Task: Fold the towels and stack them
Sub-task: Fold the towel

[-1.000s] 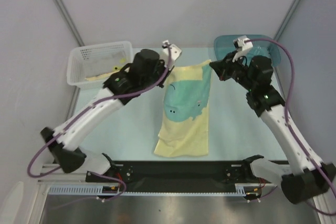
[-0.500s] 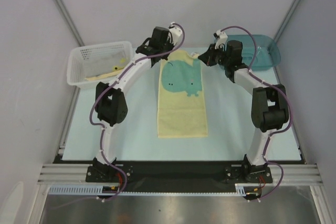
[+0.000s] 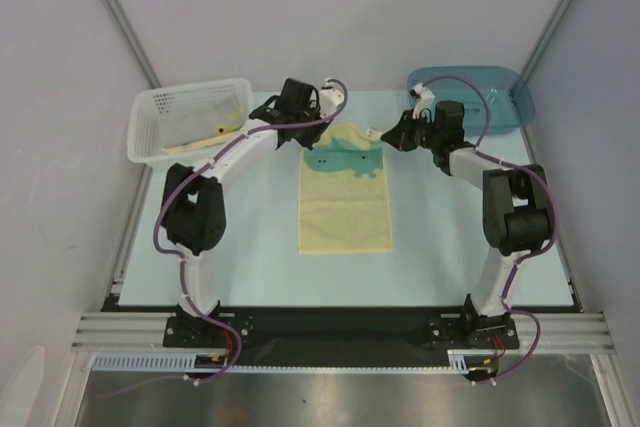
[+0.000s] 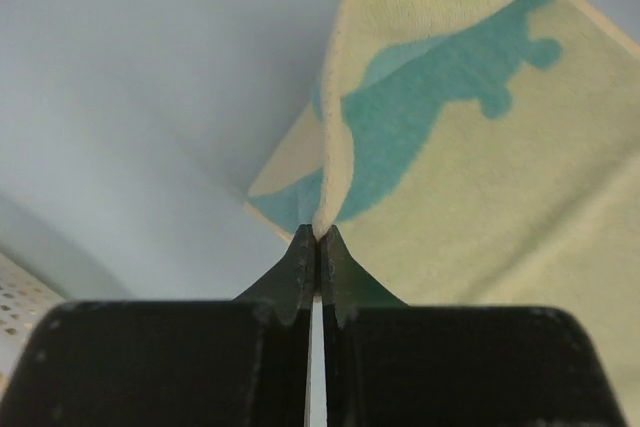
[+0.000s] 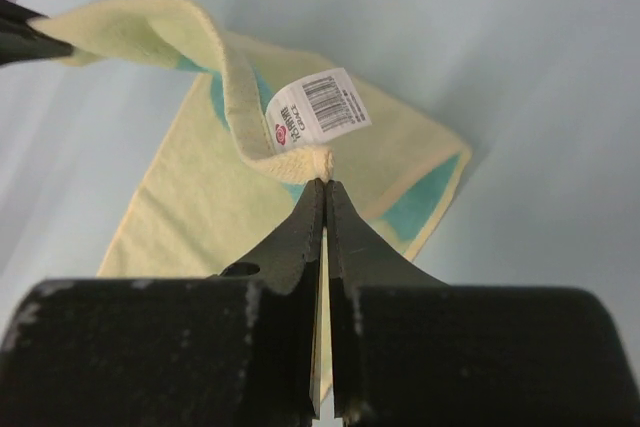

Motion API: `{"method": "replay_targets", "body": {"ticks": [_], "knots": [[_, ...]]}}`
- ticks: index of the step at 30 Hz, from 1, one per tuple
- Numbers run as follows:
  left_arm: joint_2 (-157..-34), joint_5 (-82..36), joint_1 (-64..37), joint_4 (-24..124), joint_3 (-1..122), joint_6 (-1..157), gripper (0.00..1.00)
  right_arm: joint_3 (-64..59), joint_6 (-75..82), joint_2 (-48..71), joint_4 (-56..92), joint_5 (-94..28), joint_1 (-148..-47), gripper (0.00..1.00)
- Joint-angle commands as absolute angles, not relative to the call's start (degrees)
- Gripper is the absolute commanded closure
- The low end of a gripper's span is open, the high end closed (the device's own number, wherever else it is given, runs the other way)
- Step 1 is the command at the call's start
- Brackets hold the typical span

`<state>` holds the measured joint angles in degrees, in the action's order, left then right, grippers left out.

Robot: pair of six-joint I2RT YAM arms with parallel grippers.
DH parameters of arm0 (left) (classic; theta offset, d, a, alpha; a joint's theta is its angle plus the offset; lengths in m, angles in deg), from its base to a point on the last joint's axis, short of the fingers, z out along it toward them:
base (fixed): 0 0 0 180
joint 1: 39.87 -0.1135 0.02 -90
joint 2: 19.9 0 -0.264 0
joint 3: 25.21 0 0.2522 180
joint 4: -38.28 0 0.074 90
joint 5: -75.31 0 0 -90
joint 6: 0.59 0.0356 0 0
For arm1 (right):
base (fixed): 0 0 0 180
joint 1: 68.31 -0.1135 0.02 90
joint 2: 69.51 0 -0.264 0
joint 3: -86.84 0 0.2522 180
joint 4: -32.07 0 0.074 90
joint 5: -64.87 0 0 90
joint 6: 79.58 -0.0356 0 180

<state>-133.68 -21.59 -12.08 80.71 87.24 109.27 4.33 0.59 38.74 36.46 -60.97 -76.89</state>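
Note:
A pale yellow towel (image 3: 345, 212) with a teal figure lies lengthwise in the middle of the table. Its far edge is lifted and curls back over the teal figure. My left gripper (image 3: 318, 139) is shut on the towel's far left corner, with the cloth (image 4: 470, 177) rising from between the tips of my left gripper (image 4: 318, 233). My right gripper (image 3: 380, 133) is shut on the far right corner; next to the tips of my right gripper (image 5: 325, 185) hangs a white barcode tag (image 5: 320, 107) on the towel (image 5: 200, 197). More towels (image 3: 205, 133) lie in the basket.
A white mesh basket (image 3: 150, 99) stands at the far left of the table. A teal plastic bin (image 3: 505, 97) stands at the far right, behind the right arm. Grey walls close the table in on both sides.
Both grippers have drawn back from the far edge of the table toward the near side. They carry the towel's far edge with them, so it now folds over part of the teal figure.

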Motion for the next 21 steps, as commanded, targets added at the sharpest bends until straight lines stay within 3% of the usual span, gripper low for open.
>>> {"method": "replay_targets", "body": {"ticks": [1, 13, 21], "knots": [[-126.00, -31.56, -11.83, 83.76, 84.98, 106.81, 1.00, 11.01, -1.27, 30.52, 37.47, -60.56, -77.71, 1.00], [-111.58, -30.69, -8.67, 83.24, 62.22, 103.91, 1.00, 28.33, -1.80, 13.38, 32.29, -56.07, -82.28, 1.00], [-109.82, -27.44, -2.00, 84.29, 55.35, 101.98, 1.00, 38.71, -2.76, 3.63, 30.36, -52.38, -85.36, 1.00]]}}
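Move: Both hands already grip the towel's lifted far edge. From the left hand, the towel's near left corner lies about 28 cm back, 3 cm to the left and some 12 cm down; the white basket is roughly 31 cm to the left and 7 cm ahead, 8 cm lower. From the right hand, the near right corner is about 28 cm back, 4 cm right, 12 cm down; the teal basket sits some 23 cm right and 12 cm ahead, 8 cm lower. Back towards the robot at a brisk, matching pace, both hands draw the gripped towel edge over the part lying flat, covering about 17 cm towards its near edge. The left hand ends some 5 cm lower, the right about half that, both sinking late after a slight rise. Both shut grippers keep their pinch while the left tips more steeply downward by nearly 20 degrees. ##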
